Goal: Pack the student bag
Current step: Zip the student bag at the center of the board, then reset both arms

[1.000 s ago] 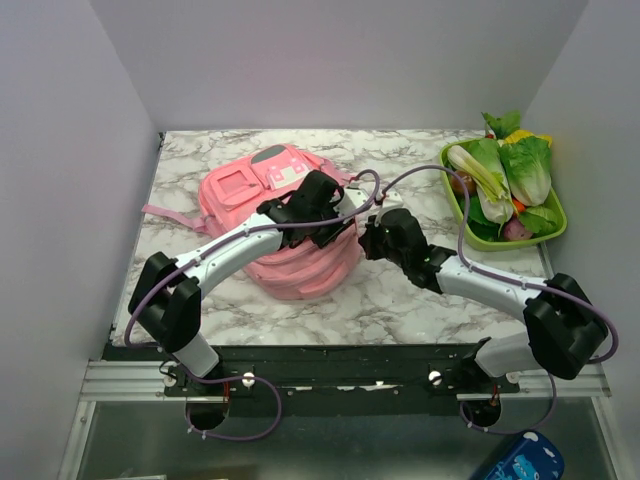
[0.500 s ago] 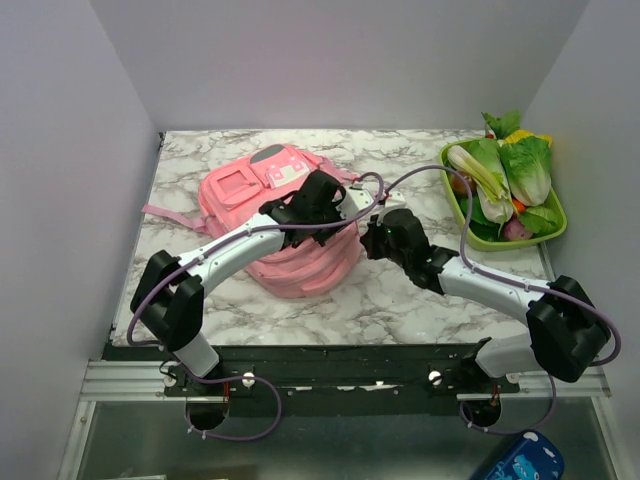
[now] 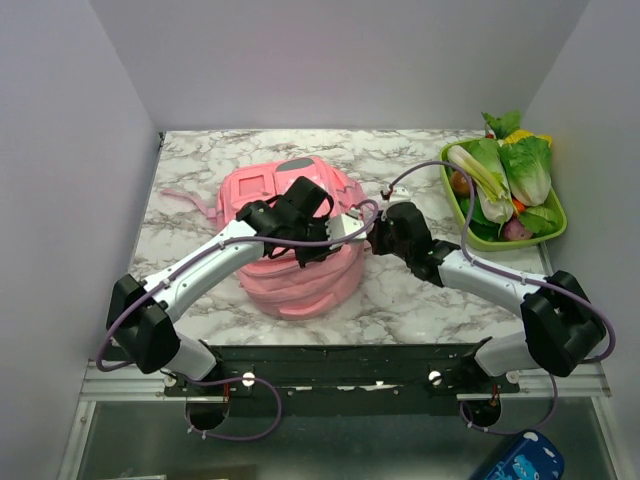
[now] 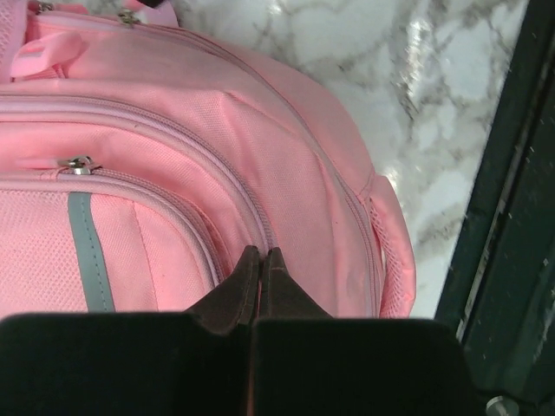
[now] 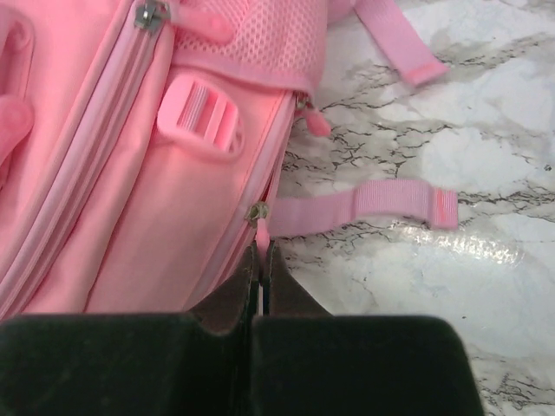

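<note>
The student bag [image 3: 300, 285], a large pink backpack, lies in the middle of the marble table. My left gripper [image 3: 340, 228] reaches over its top. In the left wrist view the left gripper [image 4: 262, 251] is shut, its tips pinching the pink fabric by a zip seam of the student bag [image 4: 286, 147]. My right gripper [image 3: 376, 236] is at the bag's right side. The right wrist view shows the right gripper [image 5: 262, 247] shut on a small pink zip pull [image 5: 259, 227] that hangs from a metal slider on the student bag [image 5: 156, 225].
A green tray [image 3: 455, 195] of leafy vegetables stands at the back right. A loose pink strap [image 5: 364, 204] lies on the marble beside the right gripper. The black front rail [image 4: 512, 217] runs along the table's near edge. A blue item [image 3: 520, 460] lies below the table.
The left gripper has closed on the bag. The bag has turned and shifted, its flap end swinging right, and the left arm's elbow has swung left. The right gripper stays shut.
</note>
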`<action>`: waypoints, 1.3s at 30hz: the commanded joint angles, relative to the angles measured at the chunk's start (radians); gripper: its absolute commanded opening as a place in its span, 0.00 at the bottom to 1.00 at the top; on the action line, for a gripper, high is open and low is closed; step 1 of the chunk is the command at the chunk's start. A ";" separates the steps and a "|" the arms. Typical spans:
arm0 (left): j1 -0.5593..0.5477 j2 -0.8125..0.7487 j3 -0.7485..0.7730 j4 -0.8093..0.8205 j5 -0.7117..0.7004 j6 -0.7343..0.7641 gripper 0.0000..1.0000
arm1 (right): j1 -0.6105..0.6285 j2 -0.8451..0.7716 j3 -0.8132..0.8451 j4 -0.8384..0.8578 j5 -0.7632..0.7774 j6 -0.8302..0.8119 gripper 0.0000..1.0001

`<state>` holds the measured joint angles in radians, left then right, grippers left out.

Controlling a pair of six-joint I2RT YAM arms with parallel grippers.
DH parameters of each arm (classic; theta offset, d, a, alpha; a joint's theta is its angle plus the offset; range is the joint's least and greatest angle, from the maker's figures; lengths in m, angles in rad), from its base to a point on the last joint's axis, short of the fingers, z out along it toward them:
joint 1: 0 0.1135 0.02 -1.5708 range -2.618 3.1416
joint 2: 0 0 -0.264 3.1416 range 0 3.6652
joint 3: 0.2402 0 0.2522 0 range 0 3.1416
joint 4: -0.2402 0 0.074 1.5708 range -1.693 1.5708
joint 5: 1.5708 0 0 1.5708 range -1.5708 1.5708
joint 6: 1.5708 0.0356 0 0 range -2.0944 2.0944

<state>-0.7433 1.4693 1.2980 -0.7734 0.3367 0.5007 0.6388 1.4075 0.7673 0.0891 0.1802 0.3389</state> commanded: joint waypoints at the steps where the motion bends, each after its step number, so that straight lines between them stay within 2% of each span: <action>1: -0.036 -0.064 -0.017 -0.245 0.157 0.121 0.00 | -0.021 0.002 0.032 0.034 0.001 -0.029 0.01; 7: -0.054 -0.087 -0.003 -0.293 0.156 0.162 0.00 | -0.021 0.045 0.049 0.034 0.034 -0.021 0.01; 10: -0.056 -0.087 -0.006 -0.268 0.131 0.132 0.00 | -0.021 0.087 0.067 0.026 0.064 -0.008 0.01; 13: -0.054 -0.076 -0.016 -0.169 -0.009 0.021 0.24 | -0.021 0.079 0.072 0.017 0.071 0.023 0.03; 14: -0.051 -0.072 -0.013 -0.153 -0.031 0.003 0.43 | -0.021 0.071 0.072 0.012 0.067 0.026 0.15; 16: -0.041 -0.070 -0.003 -0.092 -0.076 -0.042 0.62 | -0.021 0.039 0.079 -0.020 0.045 0.028 0.31; 17: -0.038 -0.072 0.006 -0.080 -0.080 -0.078 0.81 | -0.021 0.028 0.084 -0.037 0.036 0.026 0.43; 18: -0.036 -0.073 0.018 -0.069 -0.085 -0.093 0.99 | -0.021 -0.002 0.093 -0.054 0.018 0.026 0.47; 20: -0.024 -0.070 0.067 -0.041 -0.122 -0.137 0.99 | -0.021 -0.030 0.107 -0.119 -0.002 0.018 0.57; 23: 0.027 -0.050 0.153 -0.041 -0.131 -0.177 0.98 | -0.021 -0.084 0.144 -0.230 -0.007 0.025 0.63; 25: 0.073 -0.027 0.210 -0.059 -0.104 -0.211 0.94 | -0.021 -0.113 0.159 -0.314 -0.004 0.026 0.63; 28: 0.211 -0.011 0.228 -0.061 -0.038 -0.280 0.99 | -0.021 -0.191 0.149 -0.379 -0.022 0.038 0.64; 30: 0.275 -0.003 0.218 -0.078 0.010 -0.286 0.99 | -0.021 -0.277 0.095 -0.382 -0.051 0.049 0.64; 31: 0.333 -0.003 0.192 -0.087 0.021 -0.278 0.99 | -0.021 -0.301 0.072 -0.379 -0.056 0.051 0.64; 34: 0.410 -0.048 0.082 -0.063 0.044 -0.271 0.99 | -0.021 -0.398 -0.002 -0.374 -0.056 0.052 0.64; 39: 0.443 -0.131 -0.040 -0.024 -0.042 -0.284 0.99 | -0.021 -0.475 -0.043 -0.408 -0.068 0.045 0.64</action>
<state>-0.3138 1.4227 1.3266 -0.8062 0.3225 0.2516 0.6216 0.9634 0.7513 -0.2604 0.1421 0.3843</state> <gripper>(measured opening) 0.985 0.639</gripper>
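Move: The left hand is already shut at the curved zip across the bag's front; the stretch it works towards runs some 4 cm back and 1 cm left, at its own height. Another pull, by a grey stripe, lies about 8 cm ahead and 12 cm left, and the front pocket slider 9 cm ahead, 1 cm right, both roughly 1 cm lower. The right hand still pinches the side pull; a second side slider sits roughly 5 cm straight ahead, 1 cm lower, and the loose strap 2 cm ahead, 3 cm right, 6 cm down. Keeping its pinch on the zip pull, the left hand drags it back about 4 cm along the curved zip, pauses and opens wide, then rises, sweeps forward and left and dips over the pull by the grey stripe, turning some 35 degrees counter-clockwise. The right hand holds the side pull, edging forward 1 cm, lets go, then climbs 8 cm and backs off rightward. ##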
